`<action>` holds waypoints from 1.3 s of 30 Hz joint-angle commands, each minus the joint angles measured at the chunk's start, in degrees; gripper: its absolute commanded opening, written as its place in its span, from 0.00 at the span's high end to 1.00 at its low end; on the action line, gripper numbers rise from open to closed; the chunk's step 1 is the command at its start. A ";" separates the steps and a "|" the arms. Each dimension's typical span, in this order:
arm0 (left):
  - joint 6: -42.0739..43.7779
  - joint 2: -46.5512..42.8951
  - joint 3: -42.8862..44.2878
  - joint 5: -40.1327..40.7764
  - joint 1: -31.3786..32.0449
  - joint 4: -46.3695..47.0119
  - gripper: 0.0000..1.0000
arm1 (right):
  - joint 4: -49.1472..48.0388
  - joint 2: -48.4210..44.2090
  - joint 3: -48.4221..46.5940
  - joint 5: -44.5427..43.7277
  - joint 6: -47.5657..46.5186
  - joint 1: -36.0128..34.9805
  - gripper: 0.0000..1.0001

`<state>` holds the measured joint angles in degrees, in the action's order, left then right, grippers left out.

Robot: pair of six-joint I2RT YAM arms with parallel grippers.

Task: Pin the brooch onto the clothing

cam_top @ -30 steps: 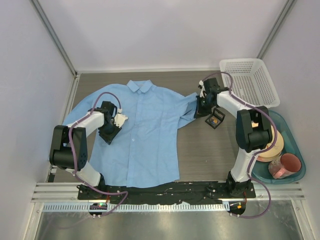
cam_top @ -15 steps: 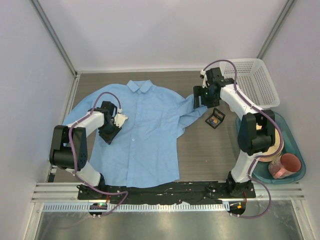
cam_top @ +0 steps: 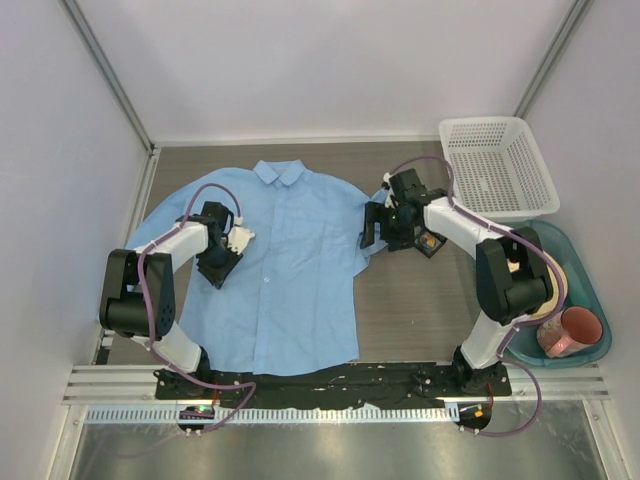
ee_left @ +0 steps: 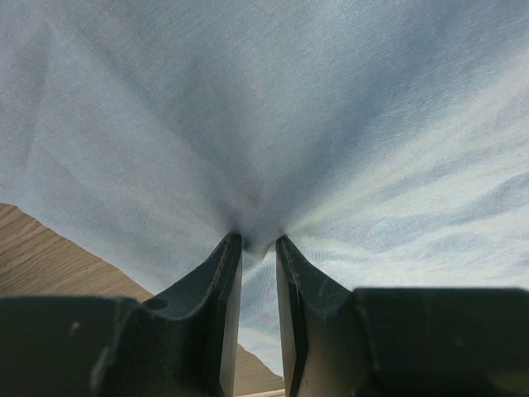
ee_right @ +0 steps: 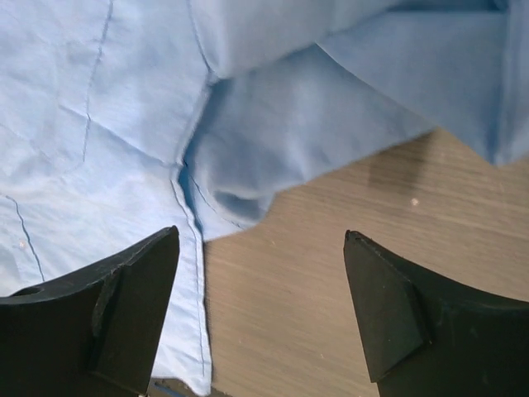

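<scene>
The clothing (cam_top: 290, 270), a light blue shirt, lies flat on the table with its collar at the far end. My left gripper (cam_top: 217, 270) is at the shirt's left chest, shut on a pinched fold of the fabric (ee_left: 256, 236). My right gripper (cam_top: 370, 228) hangs wide open and empty over the edge of the shirt's right sleeve (ee_right: 281, 141) and the bare wood beside it; in the right wrist view the gripper (ee_right: 260, 236) has nothing between its jaws. A speck of the orange-gold brooch (cam_top: 430, 241) shows in a small black case (cam_top: 434, 246), mostly hidden by my right arm.
A white mesh basket (cam_top: 497, 165) stands at the back right. A teal tub (cam_top: 592, 290) on the right holds a pink mug (cam_top: 572, 331) and a plate. Walls and a metal frame close in the table.
My right gripper has opened and swung left, from beside the black case to over the shirt's right sleeve. The left gripper keeps its pinch and has not moved.
</scene>
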<state>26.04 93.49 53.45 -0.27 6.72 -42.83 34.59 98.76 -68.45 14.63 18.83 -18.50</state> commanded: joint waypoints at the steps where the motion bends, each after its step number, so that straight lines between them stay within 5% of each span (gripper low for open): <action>1: -0.47 1.69 -0.54 -1.92 -0.39 2.13 0.73 | -8.30 2.57 -0.37 -4.16 4.02 -2.50 0.14; 7: -0.64 2.04 -0.02 -2.27 -0.39 2.22 0.73 | -8.14 8.10 -1.60 -9.62 4.11 -4.70 0.15; 10: -0.64 2.22 0.34 -2.19 -0.39 2.14 0.73 | -6.64 8.82 -1.34 -12.34 2.79 -4.27 0.26; 13: -0.82 2.31 0.34 -2.19 -0.39 2.31 0.73 | -4.36 7.68 -1.08 -12.61 0.52 -3.04 0.56; 14: -0.73 2.31 0.25 -2.19 -0.39 2.31 0.73 | -3.14 6.89 -1.51 -12.61 -0.10 -1.73 0.79; 16: -0.64 2.22 -0.01 -2.19 -0.39 2.31 0.73 | 1.61 6.01 -3.79 -12.61 -3.09 -0.23 0.99; 32: -0.90 1.96 -0.54 -2.63 -0.39 2.93 0.73 | 11.55 -4.72 -28.05 -23.69 -28.22 5.93 0.99; 39: -1.17 1.17 -0.81 -3.42 -0.39 2.49 0.73 | 7.35 -8.14 -32.98 -11.13 -35.41 1.99 0.99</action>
<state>25.69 93.89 53.87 -0.54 6.61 -43.11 44.97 94.89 -98.87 -4.60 -9.37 -13.08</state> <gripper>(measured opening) 0.270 0.016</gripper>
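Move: The loose end of the light-blue shirt's right sleeve lies about 5 cm below the right hand, some 2 cm ahead and 1 cm to its left. The small black box sits roughly 10 cm to that hand's right, level with it fore and aft; the white basket is about 15 cm ahead and 24 cm right. From the left hand the same sleeve end is some 10 cm ahead and 34 cm right, at about its height. Lower the open right gripper about 4 cm onto the loose sleeve end, easing slightly forward and left, and shut the fingers on the fabric. Then lift it steeply, over 20 cm, while carrying it right and forward towards the white basket and tipping the fingers forward-up some 30 degrees. Keep the left gripper still, holding its pinch on the shirt. ##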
